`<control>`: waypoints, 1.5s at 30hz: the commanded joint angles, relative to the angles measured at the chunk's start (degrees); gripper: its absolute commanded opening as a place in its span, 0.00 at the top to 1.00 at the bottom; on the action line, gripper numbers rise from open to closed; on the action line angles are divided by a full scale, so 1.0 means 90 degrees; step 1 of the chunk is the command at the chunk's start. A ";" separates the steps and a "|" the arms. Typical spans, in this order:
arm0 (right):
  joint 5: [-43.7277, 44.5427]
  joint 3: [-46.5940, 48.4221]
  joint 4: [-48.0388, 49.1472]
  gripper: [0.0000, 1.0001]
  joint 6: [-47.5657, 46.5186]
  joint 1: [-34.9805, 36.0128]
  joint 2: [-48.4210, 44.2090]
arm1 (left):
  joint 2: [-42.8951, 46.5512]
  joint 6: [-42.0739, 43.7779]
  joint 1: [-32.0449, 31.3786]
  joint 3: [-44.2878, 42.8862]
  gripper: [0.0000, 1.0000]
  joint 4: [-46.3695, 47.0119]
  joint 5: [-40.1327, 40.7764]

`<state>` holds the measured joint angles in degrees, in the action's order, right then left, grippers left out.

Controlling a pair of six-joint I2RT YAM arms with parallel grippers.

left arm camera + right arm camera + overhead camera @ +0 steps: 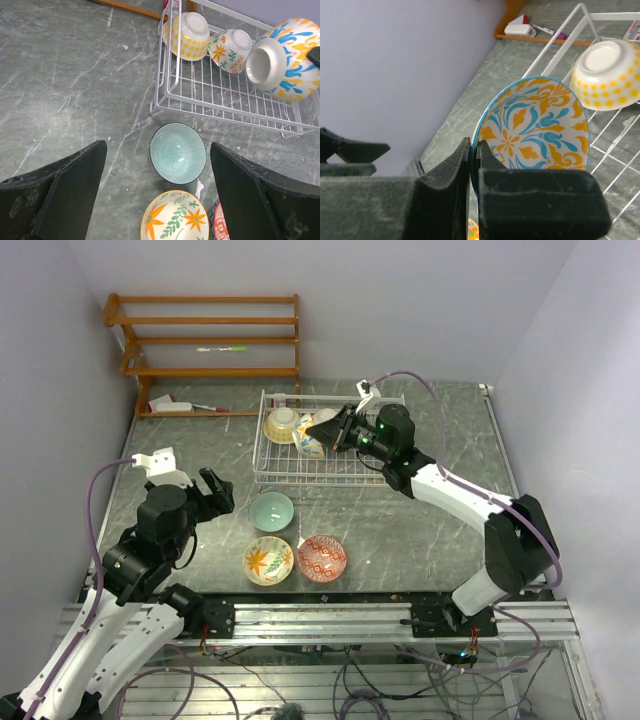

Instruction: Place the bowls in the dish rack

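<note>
The white wire dish rack (262,440) stands at the back of the table. In it a yellow-dotted bowl (283,424) lies upside down, with an orange-and-green floral bowl (231,45) beside it. My right gripper (336,429) is shut on the rim of a blue-and-orange patterned bowl (540,125) and holds it tilted on edge over the rack's left half. On the table in front of the rack sit a teal bowl (271,511), an orange-flower leaf bowl (268,561) and a red patterned bowl (322,558). My left gripper (215,490) is open and empty, left of the teal bowl (178,152).
An orange-brown wooden shelf unit (210,340) stands at the back left against the wall, with small items (175,405) on its bottom board. Walls close in both sides. A metal rail (320,620) runs along the near edge.
</note>
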<state>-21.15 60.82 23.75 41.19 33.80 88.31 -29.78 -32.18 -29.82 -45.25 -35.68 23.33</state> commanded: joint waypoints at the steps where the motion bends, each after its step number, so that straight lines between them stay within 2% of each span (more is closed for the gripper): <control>1: -0.0396 -0.0191 0.1698 1.00 0.1171 -0.0352 0.0485 | 0.0014 -0.0036 0.0013 -0.0119 0.05 0.0048 0.0097; 5: -0.0506 -0.0312 0.2379 1.00 0.1637 -0.0484 0.1039 | 0.0027 -0.0030 0.0013 -0.0145 0.05 -0.0008 0.0128; 14: -0.0663 -0.0314 0.3100 1.00 0.2332 -0.0588 0.1914 | 0.0041 -0.0037 0.0018 -0.0137 0.05 -0.0002 0.0142; 30: -0.0342 -0.0319 0.2100 0.98 0.2337 -0.0901 0.2358 | 0.0037 -0.0047 0.0014 -0.0138 0.05 -0.0011 0.0152; 35: -0.0316 -0.0349 0.1742 0.93 0.2246 -0.0971 0.2419 | 0.0041 -0.0047 0.0019 -0.0127 0.05 0.0001 0.0152; 40: -0.0199 -0.0431 0.1410 0.76 0.2036 -0.0991 0.2393 | 0.0004 -0.0045 0.0013 -0.0136 0.05 0.0003 0.0149; 45: -0.0031 -0.0683 0.1227 0.68 0.1878 -0.1034 0.2259 | -0.0019 -0.0039 0.0014 -0.0128 0.05 0.0034 0.0132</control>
<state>-24.64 57.21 41.71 61.63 25.43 108.51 -29.76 -32.21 -29.82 -45.25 -35.88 23.77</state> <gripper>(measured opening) 0.308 0.955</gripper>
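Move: The rack spot I'm bringing the blue-and-orange bowl to, already pinched by its rim in my right fingers, lies about 5 cm ahead, 1 cm to the left and some 14 cm below this hand. The upturned floral bowl is about 11 cm ahead, 2 cm right and 14 cm down; the yellow-dotted bowl is about 10 cm ahead, 7 cm left, at a similar height. From my left hand the spot is roughly 17 cm ahead, 20 cm right and 12 cm down. I lower my right hand about 12 cm into the rack while reaching some 7 cm forward, easing a little to the right near the end, and tip the fingers downward by about 20 degrees. The bowl goes down on its side, just in front of the floral bowl; then I open the fingers to about a third, still straddling the rim. ##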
